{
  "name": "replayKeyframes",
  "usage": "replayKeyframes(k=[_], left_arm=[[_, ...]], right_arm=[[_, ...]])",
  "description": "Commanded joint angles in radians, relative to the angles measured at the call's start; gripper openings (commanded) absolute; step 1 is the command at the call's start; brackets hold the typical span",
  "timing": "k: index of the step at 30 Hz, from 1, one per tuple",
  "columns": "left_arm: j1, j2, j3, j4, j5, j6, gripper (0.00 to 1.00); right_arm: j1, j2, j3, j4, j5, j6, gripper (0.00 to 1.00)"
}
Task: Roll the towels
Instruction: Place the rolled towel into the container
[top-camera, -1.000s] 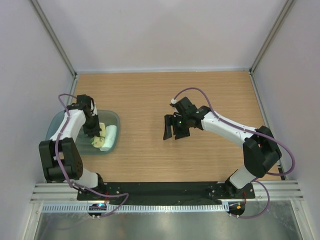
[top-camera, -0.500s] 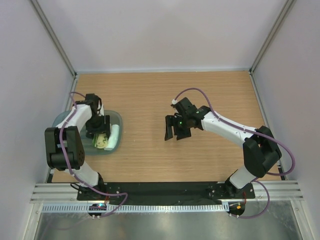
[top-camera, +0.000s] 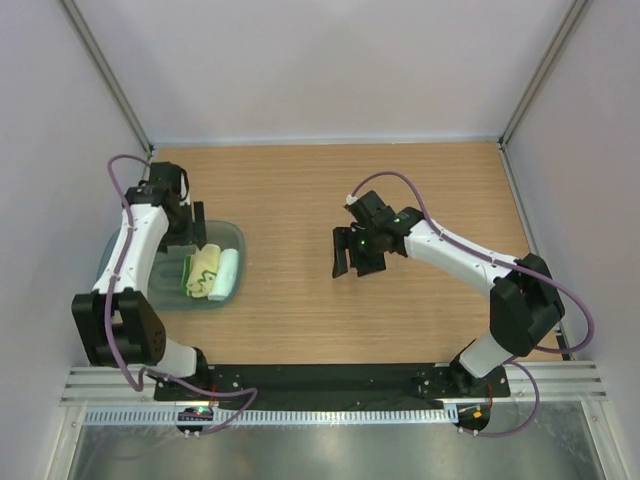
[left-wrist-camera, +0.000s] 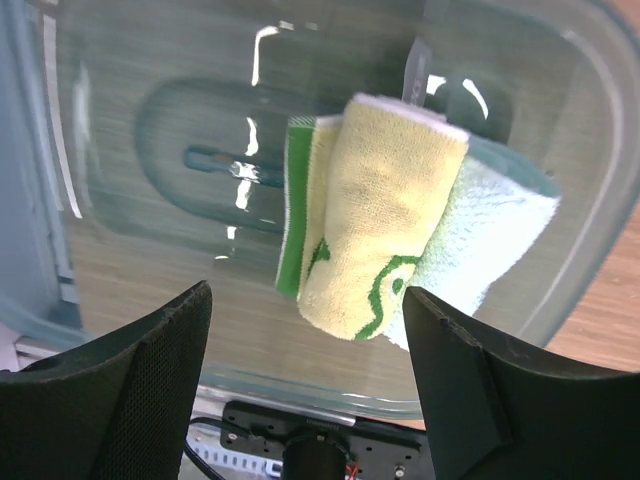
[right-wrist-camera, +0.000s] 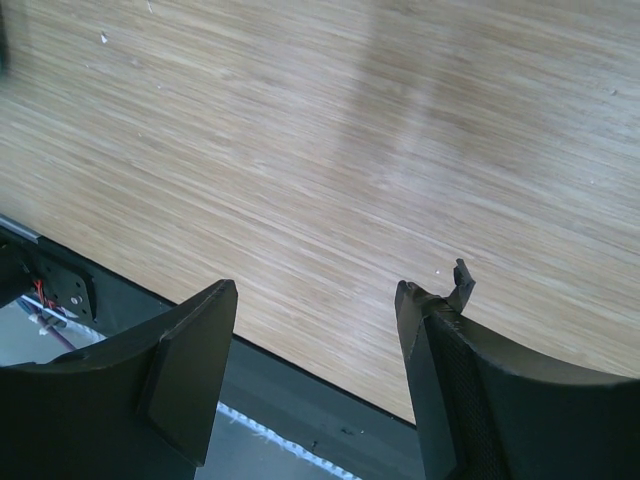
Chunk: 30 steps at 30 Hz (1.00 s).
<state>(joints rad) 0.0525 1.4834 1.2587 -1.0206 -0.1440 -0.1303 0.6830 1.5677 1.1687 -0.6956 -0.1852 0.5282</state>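
Observation:
Two rolled towels lie side by side inside the translucent bin (top-camera: 232, 233) at the table's left. One is the green and cream roll (top-camera: 204, 272) (left-wrist-camera: 375, 230). The pale mint-blue roll (top-camera: 228, 273) (left-wrist-camera: 495, 235) touches its right side. My left gripper (top-camera: 183, 243) (left-wrist-camera: 305, 295) hangs open over the bin's far part, just behind the rolls, with nothing between its fingers. My right gripper (top-camera: 350, 268) (right-wrist-camera: 315, 290) stands open and holds nothing above bare wood at mid-table.
The bin's floor (left-wrist-camera: 130, 200) is bare left of the rolls. A black base rail (top-camera: 330, 380) runs along the table's near edge. Pale enclosure walls (top-camera: 60, 150) close in the left, right and far sides.
My left gripper opened, let go of the green and cream roll in the bin and drew back toward the far side. The right arm barely shifted.

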Motion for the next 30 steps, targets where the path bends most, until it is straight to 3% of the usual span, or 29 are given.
replayKeyframes(k=[1, 7, 13, 17, 25, 30], left_arm=[[-0.002, -0.112, 0.091, -0.05, -0.054, 0.003, 0.77], [-0.003, -0.346, 0.026, 0.137, -0.02, -0.011, 0.75], [-0.002, -0.745, -0.347, 0.589, 0.026, 0.011, 0.78], [-0.003, -0.989, -0.594, 0.825, 0.053, -0.046, 0.96], [-0.005, -1.005, -0.68, 0.817, 0.04, -0.063, 1.0], [-0.005, -1.092, -0.791, 0.936, -0.037, -0.056, 1.0]], right_arm=[[0.0, -0.047, 0.068, -0.024, 0.027, -0.002, 0.72], [-0.002, -0.086, 0.075, 0.01, 0.01, 0.001, 0.71], [0.001, -0.136, 0.048, 0.051, -0.005, 0.01, 0.72], [0.0, -0.144, 0.037, 0.056, -0.008, 0.012, 0.72], [0.0, -0.156, 0.025, 0.057, -0.002, 0.004, 0.72], [0.001, -0.163, 0.008, 0.073, -0.007, 0.009, 0.72]])
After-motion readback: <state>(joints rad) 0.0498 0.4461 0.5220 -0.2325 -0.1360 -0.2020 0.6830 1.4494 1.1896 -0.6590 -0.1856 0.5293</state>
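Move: The green-and-yellow rolled towel I have already let go of lies in the container, about 5 cm back and 3 cm right of my left hand and some 10 cm below it. The white roll beside it is roughly 6 cm back and 7 cm right, at much the same depth. The container's middle is about 6 cm back and 3 cm left. From my right hand the green-and-yellow roll is around 30 cm left, nearly level fore and aft, 8 cm lower. I lift my empty left hand up and away from the rolled towels, some 13 cm, tipping its fingers up by about 60 degrees until they point forward; then I ease down a few centimetres, ending a little farther back, and spread the fingers from mostly open to fully open. My right hand rises about 5 cm over bare table with a slight upward tilt, holding nothing. ##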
